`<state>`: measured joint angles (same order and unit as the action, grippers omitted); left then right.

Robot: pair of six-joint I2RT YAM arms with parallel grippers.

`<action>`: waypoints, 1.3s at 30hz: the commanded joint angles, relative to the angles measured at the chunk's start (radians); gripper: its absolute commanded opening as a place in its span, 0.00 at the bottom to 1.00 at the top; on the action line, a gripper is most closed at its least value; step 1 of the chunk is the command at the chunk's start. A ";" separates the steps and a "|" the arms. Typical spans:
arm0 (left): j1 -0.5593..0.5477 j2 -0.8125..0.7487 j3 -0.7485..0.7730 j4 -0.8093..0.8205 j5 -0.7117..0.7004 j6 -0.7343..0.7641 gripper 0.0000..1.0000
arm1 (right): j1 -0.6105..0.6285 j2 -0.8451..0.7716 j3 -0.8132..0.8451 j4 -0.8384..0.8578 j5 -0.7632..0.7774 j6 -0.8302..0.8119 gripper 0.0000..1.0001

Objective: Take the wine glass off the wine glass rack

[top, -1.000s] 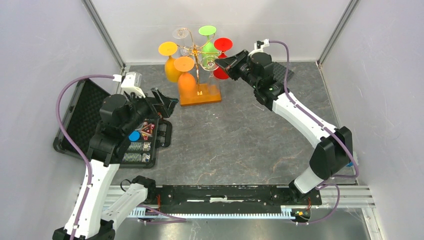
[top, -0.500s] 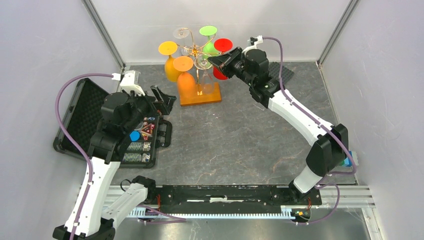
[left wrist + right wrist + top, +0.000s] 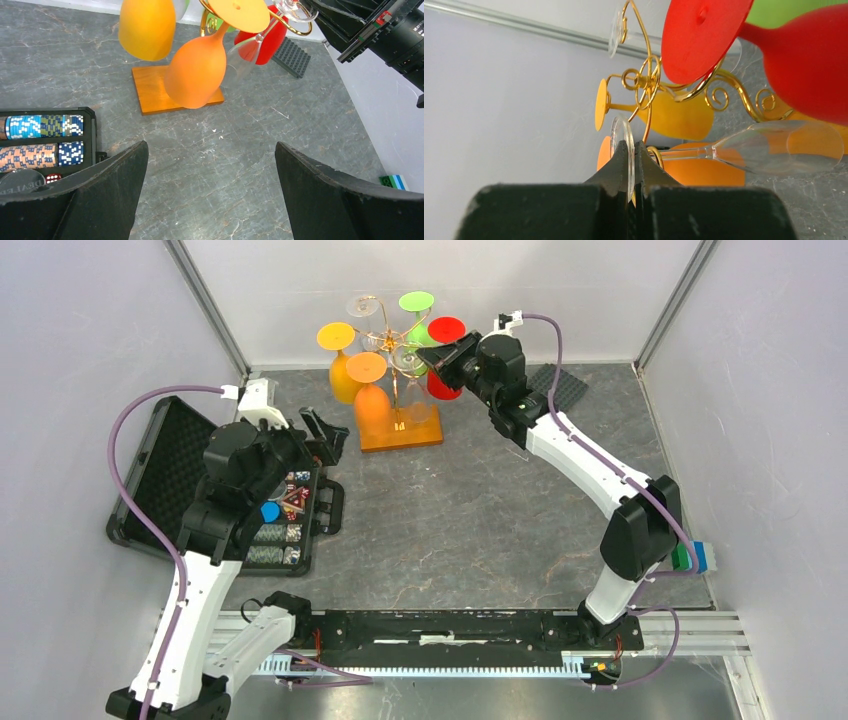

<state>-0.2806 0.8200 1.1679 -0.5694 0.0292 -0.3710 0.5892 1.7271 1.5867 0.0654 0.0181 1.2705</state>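
The wine glass rack (image 3: 391, 339), gold scrolled arms on an orange-brown wooden base (image 3: 417, 431), stands at the table's back. Several coloured glasses hang upside down from it, among them orange (image 3: 195, 70), red (image 3: 809, 65) and green (image 3: 415, 302). A clear wine glass (image 3: 784, 147) hangs among them, its stem beside a gold arm (image 3: 719, 95). My right gripper (image 3: 634, 146) is shut on the rim of this glass's foot disc (image 3: 620, 131), at the rack's right side (image 3: 432, 357). My left gripper (image 3: 210, 150) stands wide open over bare table, left of and nearer than the rack (image 3: 325, 435).
An open black case of poker chips (image 3: 150, 480) lies at the left under my left arm. A dark studded plate (image 3: 560, 385) lies at the back right. Small green and blue blocks (image 3: 695, 558) sit by the right wall. Enclosure walls stand close behind the rack.
My right gripper has shifted left and slightly up, closer in among the rack's arms, with the clear glass's foot still in it. The left arm has barely moved.
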 commanded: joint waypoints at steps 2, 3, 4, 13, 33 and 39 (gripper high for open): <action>0.005 -0.016 0.000 0.061 -0.055 0.051 1.00 | 0.003 -0.027 0.050 0.051 0.126 0.016 0.00; 0.005 -0.020 -0.003 0.064 -0.060 0.050 1.00 | 0.004 -0.030 0.048 0.050 0.140 0.018 0.00; 0.005 -0.024 -0.006 0.067 -0.065 0.050 1.00 | 0.004 -0.037 0.044 0.049 0.152 0.019 0.00; 0.004 -0.082 -0.065 0.128 -0.064 0.051 1.00 | 0.002 -0.157 -0.092 0.083 0.233 0.021 0.00; -0.071 0.070 -0.151 0.548 0.559 -0.177 1.00 | 0.003 -0.675 -0.629 0.148 0.019 0.115 0.00; -0.286 0.177 -0.146 0.680 0.583 0.125 1.00 | 0.003 -0.755 -0.683 0.183 -0.095 0.161 0.00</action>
<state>-0.4625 0.9684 1.0225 -0.0731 0.5190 -0.4328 0.5884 1.0039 0.9089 0.1722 0.0265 1.3861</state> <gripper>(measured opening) 0.994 0.025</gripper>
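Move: The right fingers already pinch the rim of the clear wine glass's foot; the glass hangs upside down in its rack loop, its middle about 1 cm ahead, 2 cm left and 9 cm below that hand. The rack's hub is some 4 cm ahead and 4 cm left, the red glass 6 cm ahead and 5 cm right, the orange glass 3 cm back and 9 cm left, both hanging 9 cm lower. From the open left hand the wine glass lies roughly 17 cm ahead, 14 cm right and 9 cm below. Keeping its pinch on the foot's rim, the right hand first edges about 1.5 cm forward and to the right, turning some 10 degrees clockwise, then draws the wine glass back towards the base by about 16 cm and on to the right, about 10 cm in all, away from the rack, undoing the turn and rolling slightly left side up. The left hand, fingers wide open, rises a little and then swings about 15 cm to the right past the front of the rack towards the wine glass, turning nearly 40 degrees clockwise. ##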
